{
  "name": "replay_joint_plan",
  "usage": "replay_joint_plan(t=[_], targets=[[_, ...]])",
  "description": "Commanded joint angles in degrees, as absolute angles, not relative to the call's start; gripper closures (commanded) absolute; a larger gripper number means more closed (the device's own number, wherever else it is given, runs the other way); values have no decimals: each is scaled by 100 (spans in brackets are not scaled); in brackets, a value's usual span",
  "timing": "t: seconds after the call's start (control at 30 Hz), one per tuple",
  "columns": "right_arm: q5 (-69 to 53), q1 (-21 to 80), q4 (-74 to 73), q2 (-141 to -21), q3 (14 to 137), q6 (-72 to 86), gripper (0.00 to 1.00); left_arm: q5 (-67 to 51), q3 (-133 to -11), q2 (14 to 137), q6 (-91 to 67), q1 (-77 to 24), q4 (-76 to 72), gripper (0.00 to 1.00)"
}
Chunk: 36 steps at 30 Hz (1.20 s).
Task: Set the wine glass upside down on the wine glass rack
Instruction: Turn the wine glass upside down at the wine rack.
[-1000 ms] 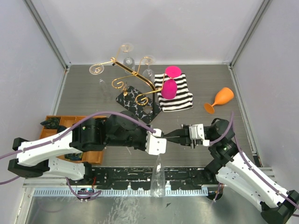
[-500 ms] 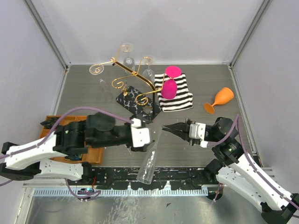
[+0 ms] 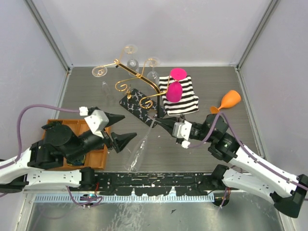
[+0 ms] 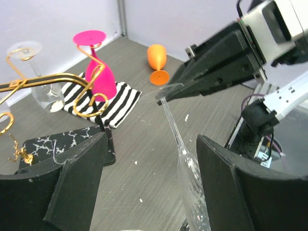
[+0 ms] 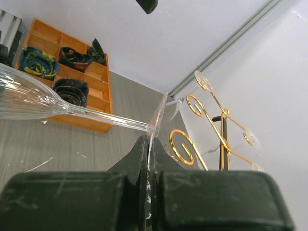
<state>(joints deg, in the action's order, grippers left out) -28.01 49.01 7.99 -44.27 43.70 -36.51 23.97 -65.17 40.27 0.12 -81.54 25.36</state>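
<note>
The clear ribbed wine glass [image 3: 138, 150] hangs slanted over the table, bowl toward the near edge. My right gripper [image 3: 158, 121] is shut on the rim of its foot; in the right wrist view the foot disc stands edge-on in my right gripper [image 5: 153, 140] while the wine glass [image 5: 29, 98] runs off to the left. My left gripper [image 3: 121, 130] is open beside the bowl, apart from it; the wine glass [image 4: 174, 131] passes close to the right finger [image 4: 240, 183]. The wine glass rack [image 3: 139, 77], gold wire on a black marbled base [image 3: 137, 103], stands just beyond the right gripper.
Several clear glasses [image 3: 130, 50] hang upside down on the rack. A pink glass [image 3: 174, 91] hangs inverted from the rack above a striped cloth [image 3: 190, 102]. An orange glass [image 3: 226, 102] lies at the right. An orange organizer tray [image 3: 98, 155] sits under the left arm.
My left gripper has opened, let go of the glass stem and drawn back to the left. My right gripper has carried the glass by its foot up and left toward the rack.
</note>
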Motion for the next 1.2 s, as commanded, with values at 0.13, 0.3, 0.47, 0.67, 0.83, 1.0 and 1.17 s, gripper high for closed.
replay_joint_plan(t=[0.13, 0.3, 0.47, 0.67, 0.83, 1.0, 1.17], targets=[[-783, 6092, 1090, -4917, 5083, -5105, 99, 3144, -6301, 3885, -623, -8174, 2635, 22], [42, 6817, 1271, -5115, 5245, -5605, 99, 3184, -6095, 3921, -707, -8178, 2341, 26], [461, 7236, 1437, -5197, 5353, -5993, 99, 3084, -6078, 4027, -749, -8172, 2301, 31], [865, 7575, 1585, -5275, 5413, -6401, 99, 2954, -6010, 4093, -868, -8174, 2267, 38], [1063, 7683, 1731, -5302, 5383, -6625, 99, 2933, -5923, 4080, -950, -8174, 2135, 48], [1167, 7798, 1882, -5298, 5333, -6818, 99, 2928, -5870, 4061, -992, -8174, 2113, 54], [1190, 7970, 1985, -5397, 5299, -7136, 99, 2927, -5839, 4056, -1032, -8174, 2061, 64]])
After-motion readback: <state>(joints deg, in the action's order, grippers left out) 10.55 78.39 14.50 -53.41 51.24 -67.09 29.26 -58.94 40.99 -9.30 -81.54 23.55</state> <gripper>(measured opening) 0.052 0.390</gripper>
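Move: Out past the open left fingertips, the stem of the held wine glass lies about 7 cm right, 1 cm ahead and 6 cm below; its foot, pinched in the right fingers, is roughly 5 cm ahead, 8 cm right and 3 cm below the left hand. From the right hand, the left gripper is some 8 cm left, 5 cm back and 3 cm higher, while the nearest rack hook is about 8 cm ahead, 3 cm left and 8 cm lower. Swinging the pinched foot left and then up, with some drift back (about 8 cm in all), the right hand tips the glass some 25 degrees, so its bowl dips, and turns it a little clockwise. The left hand edges left, then sinks about 4 cm and eases back right, its fingers closing to roughly half their opening around the stem. ##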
